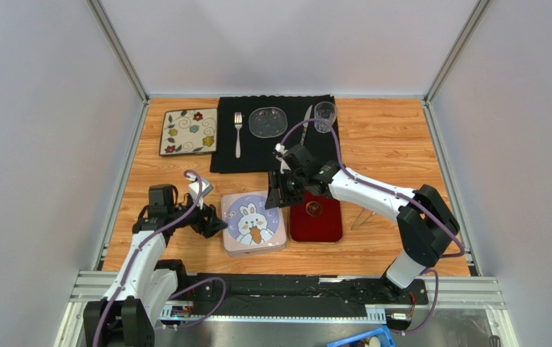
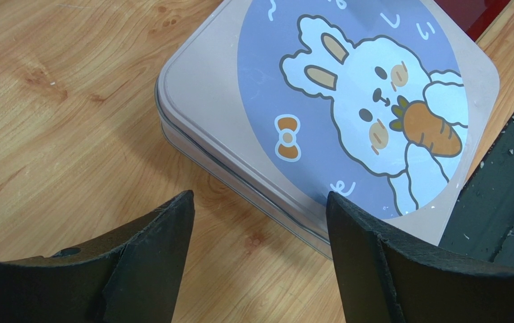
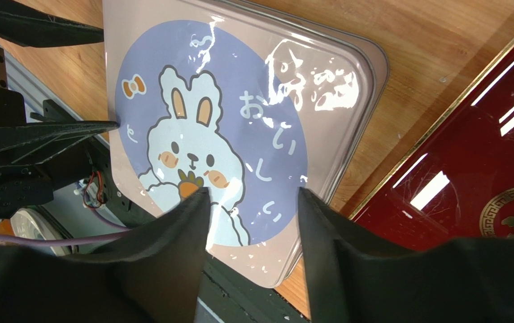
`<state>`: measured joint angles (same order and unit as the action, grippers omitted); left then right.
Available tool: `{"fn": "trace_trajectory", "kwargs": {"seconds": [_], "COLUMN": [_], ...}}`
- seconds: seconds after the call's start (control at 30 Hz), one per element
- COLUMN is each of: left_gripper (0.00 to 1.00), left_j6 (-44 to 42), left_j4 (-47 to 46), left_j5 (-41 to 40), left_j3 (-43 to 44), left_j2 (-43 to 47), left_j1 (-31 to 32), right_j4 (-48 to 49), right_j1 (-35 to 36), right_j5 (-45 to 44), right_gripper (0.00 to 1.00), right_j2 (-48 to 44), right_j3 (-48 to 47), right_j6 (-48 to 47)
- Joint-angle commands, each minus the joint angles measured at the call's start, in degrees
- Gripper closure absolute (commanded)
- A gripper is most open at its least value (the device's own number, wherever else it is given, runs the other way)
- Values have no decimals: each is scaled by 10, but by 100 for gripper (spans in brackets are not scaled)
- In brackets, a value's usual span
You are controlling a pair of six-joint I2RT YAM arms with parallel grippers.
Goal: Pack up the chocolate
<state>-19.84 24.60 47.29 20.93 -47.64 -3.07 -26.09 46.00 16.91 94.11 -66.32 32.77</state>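
A closed square tin (image 1: pixel 253 224) with a rabbit-and-carrot lid lies on the wooden table. No chocolate shows in any view. My left gripper (image 1: pixel 217 224) sits low at the tin's left edge, open, with only bare wood between its fingers; the left wrist view shows the tin (image 2: pixel 347 101) just beyond the left gripper (image 2: pixel 260 202). My right gripper (image 1: pixel 279 196) hovers over the tin's far right corner, open and empty. In the right wrist view the tin (image 3: pixel 239 101) lies under the right gripper (image 3: pixel 253 198).
A glossy dark red tray (image 1: pixel 316 220) lies right beside the tin. At the back, a black placemat (image 1: pixel 272 155) carries a fork (image 1: pixel 238 134), glass plate (image 1: pixel 268 121), knife (image 1: pixel 306 123) and glass cup (image 1: pixel 324 116). A floral plate (image 1: pixel 188 131) sits left of it.
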Motion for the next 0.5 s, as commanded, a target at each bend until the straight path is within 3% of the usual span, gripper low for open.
{"fn": "trace_trajectory", "kwargs": {"seconds": [0.0, 0.1, 0.17, 0.47], "left_gripper": [21, 21, 21, 21], "left_j6": [-41, -42, -42, -35], "left_j4": [19, 20, 19, 18], "left_j5": [-59, -62, -62, -62], "left_j3": [-26, -29, -29, -19], "left_j2": [1, 7, 12, 10], "left_j1": [3, 2, 1, 2], "right_j4": [6, -35, -44, 2], "right_j1": [-23, -29, -35, -35], "right_j5": [-43, -122, -131, -113], "right_gripper": [65, 81, 86, 90], "right_j2": [-52, -68, -61, 4], "right_j3": [19, 19, 22, 40], "right_j6": [4, -3, -7, 7]}}
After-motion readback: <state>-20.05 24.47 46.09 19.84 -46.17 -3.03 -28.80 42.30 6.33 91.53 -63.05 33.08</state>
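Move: The right hand hangs over the lidded bunny tin, in the far right part of its lid; the tin's middle is some 6 cm to its left, 2 cm nearer the base and 5 cm lower. The middle of the red tray lies about 11 cm to its right, 3 cm farther out and 9 cm lower, and the tongs some 22 cm to its right and 2 cm farther out. From the left hand, the tin's middle is roughly 9 cm to the right, 1 cm ahead and 2 cm lower. From just above the lid, the right hand sweeps about 5 cm right and nearly 3 cm forward, away from the tin's middle and over its right edge towards the red tray, while its half-open fingers close almost shut on nothing. The wrist turns some 10 degrees clockwise and brings the fingertips steeper, and with the sideways travel nearly spent, the closed fingers sink about 2 cm by the gap between tin and tray. ##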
